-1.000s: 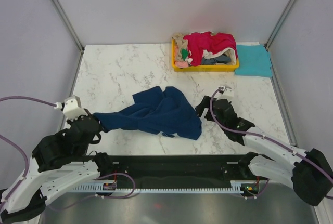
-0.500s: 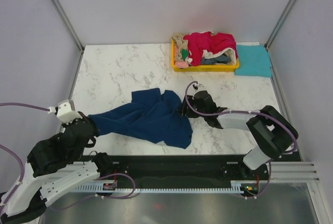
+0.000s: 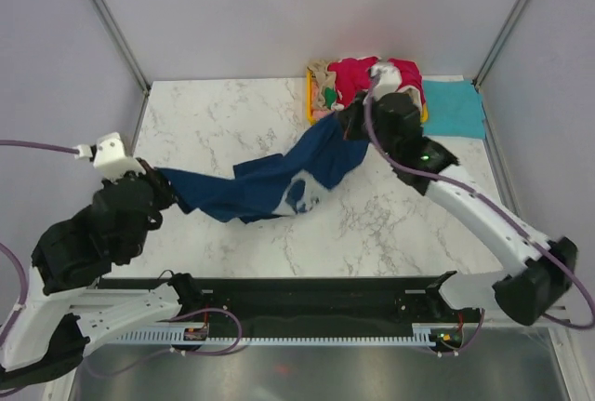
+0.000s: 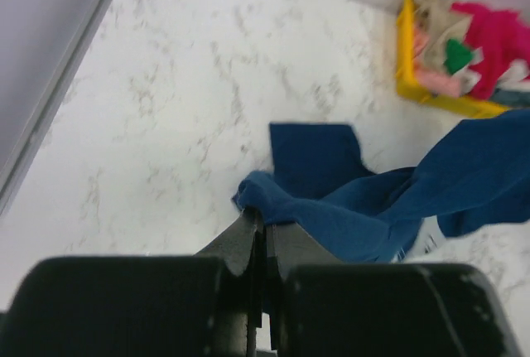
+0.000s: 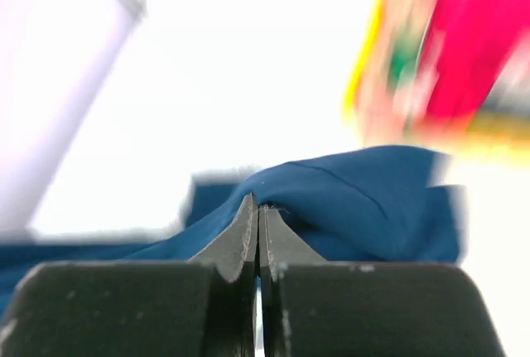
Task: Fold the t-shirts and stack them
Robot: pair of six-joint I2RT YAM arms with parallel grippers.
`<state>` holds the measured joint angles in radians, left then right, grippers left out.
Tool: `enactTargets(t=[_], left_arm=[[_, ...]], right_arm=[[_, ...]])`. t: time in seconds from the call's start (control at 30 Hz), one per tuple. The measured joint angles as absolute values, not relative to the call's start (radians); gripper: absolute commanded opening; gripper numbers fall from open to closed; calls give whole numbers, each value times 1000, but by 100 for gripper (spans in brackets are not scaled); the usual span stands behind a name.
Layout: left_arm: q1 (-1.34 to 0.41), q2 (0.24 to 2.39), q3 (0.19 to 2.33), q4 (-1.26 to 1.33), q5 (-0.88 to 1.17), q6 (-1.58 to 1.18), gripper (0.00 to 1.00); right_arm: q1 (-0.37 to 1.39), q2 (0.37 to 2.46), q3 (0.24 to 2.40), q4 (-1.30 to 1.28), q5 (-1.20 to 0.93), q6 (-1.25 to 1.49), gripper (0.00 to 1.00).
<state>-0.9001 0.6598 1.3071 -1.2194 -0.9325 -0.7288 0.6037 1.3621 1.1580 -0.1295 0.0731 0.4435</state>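
Observation:
A navy t-shirt (image 3: 270, 178) hangs stretched between both arms above the marble table (image 3: 214, 113), a pale print (image 3: 299, 193) showing at its low middle. My left gripper (image 3: 158, 178) is shut on its left end (image 4: 265, 195); the jaws meet in the left wrist view (image 4: 263, 223). My right gripper (image 3: 351, 124) is lifted near the yellow tray and shut on the shirt's right end (image 5: 348, 187), jaws pressed together (image 5: 257, 206). More t-shirts, crimson-pink (image 3: 363, 73) and beige (image 3: 323, 73) among them, are piled in the tray. A teal t-shirt (image 3: 454, 108) lies flat to the tray's right.
The shallow yellow tray (image 3: 311, 103) stands at the back right of the table, also in the left wrist view (image 4: 404, 50). Pale walls with grey posts (image 3: 107, 20) enclose the table on three sides. A black rail (image 3: 307, 294) runs along the near edge.
My right gripper shut on the navy shirt's right part and swung it up and back toward the tray. My left gripper lifted its end, so the shirt now hangs stretched.

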Motion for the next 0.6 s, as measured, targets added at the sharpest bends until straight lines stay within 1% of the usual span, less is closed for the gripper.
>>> enactTargets(t=[0.13, 0.2, 0.3, 0.4, 0.43, 0.47, 0.5, 0.53, 0.57, 0.6], left_arm=[[-900, 792, 1570, -1079, -953, -529, 2], [-900, 855, 1701, -1024, -968, -433, 2], [-900, 934, 1853, -949, -978, -319, 2], [-900, 988, 1930, -900, -984, -233, 2], [-900, 1003, 1945, -888, -985, -209, 3], [-900, 1016, 1952, -879, -984, -190, 3], [-900, 1023, 1953, -875, -983, -178, 3], [-900, 1029, 1944, -870, -979, -167, 3], [-900, 1028, 1923, -863, -968, -162, 4], [-900, 1018, 1876, -848, -959, -162, 5]], right_arm=[[604, 1136, 1444, -231, 205, 328, 0], [604, 1024, 1508, -257, 255, 292, 0], [602, 865, 1522, -291, 324, 269, 0], [600, 758, 1460, -326, 368, 273, 0], [600, 736, 1421, -339, 377, 280, 2], [600, 723, 1377, -359, 382, 291, 31], [599, 716, 1325, -380, 384, 312, 54], [599, 711, 1275, -391, 386, 321, 68], [599, 708, 1211, -414, 389, 344, 77], [599, 708, 1147, -447, 394, 368, 78]])
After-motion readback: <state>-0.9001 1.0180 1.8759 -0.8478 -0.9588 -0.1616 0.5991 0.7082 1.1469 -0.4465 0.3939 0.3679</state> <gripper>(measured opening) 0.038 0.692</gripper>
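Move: Hanging between the two grippers, the navy t-shirt has its middle some 20 cm left, 13 cm back and 12 cm below the right hand, and about 21 cm right, 6 cm ahead and 19 cm below the left; each already pinches an edge. Beyond the right hand, the yellow basket lies roughly 28 cm ahead, 8 cm right and 21 cm down, the teal cloth 27 cm ahead, 34 cm right and 25 cm down. Flinging the navy t-shirt upward: the right hand sweeps up about 30 cm while swinging right and back, fingertips tipping up, then reverses downward some 15 cm with a little forward travel, its wrist tipping back down and its fingers opening wide. The left keeps its pinch and rises about 20 cm, tipping up, before easing slightly down and right. ##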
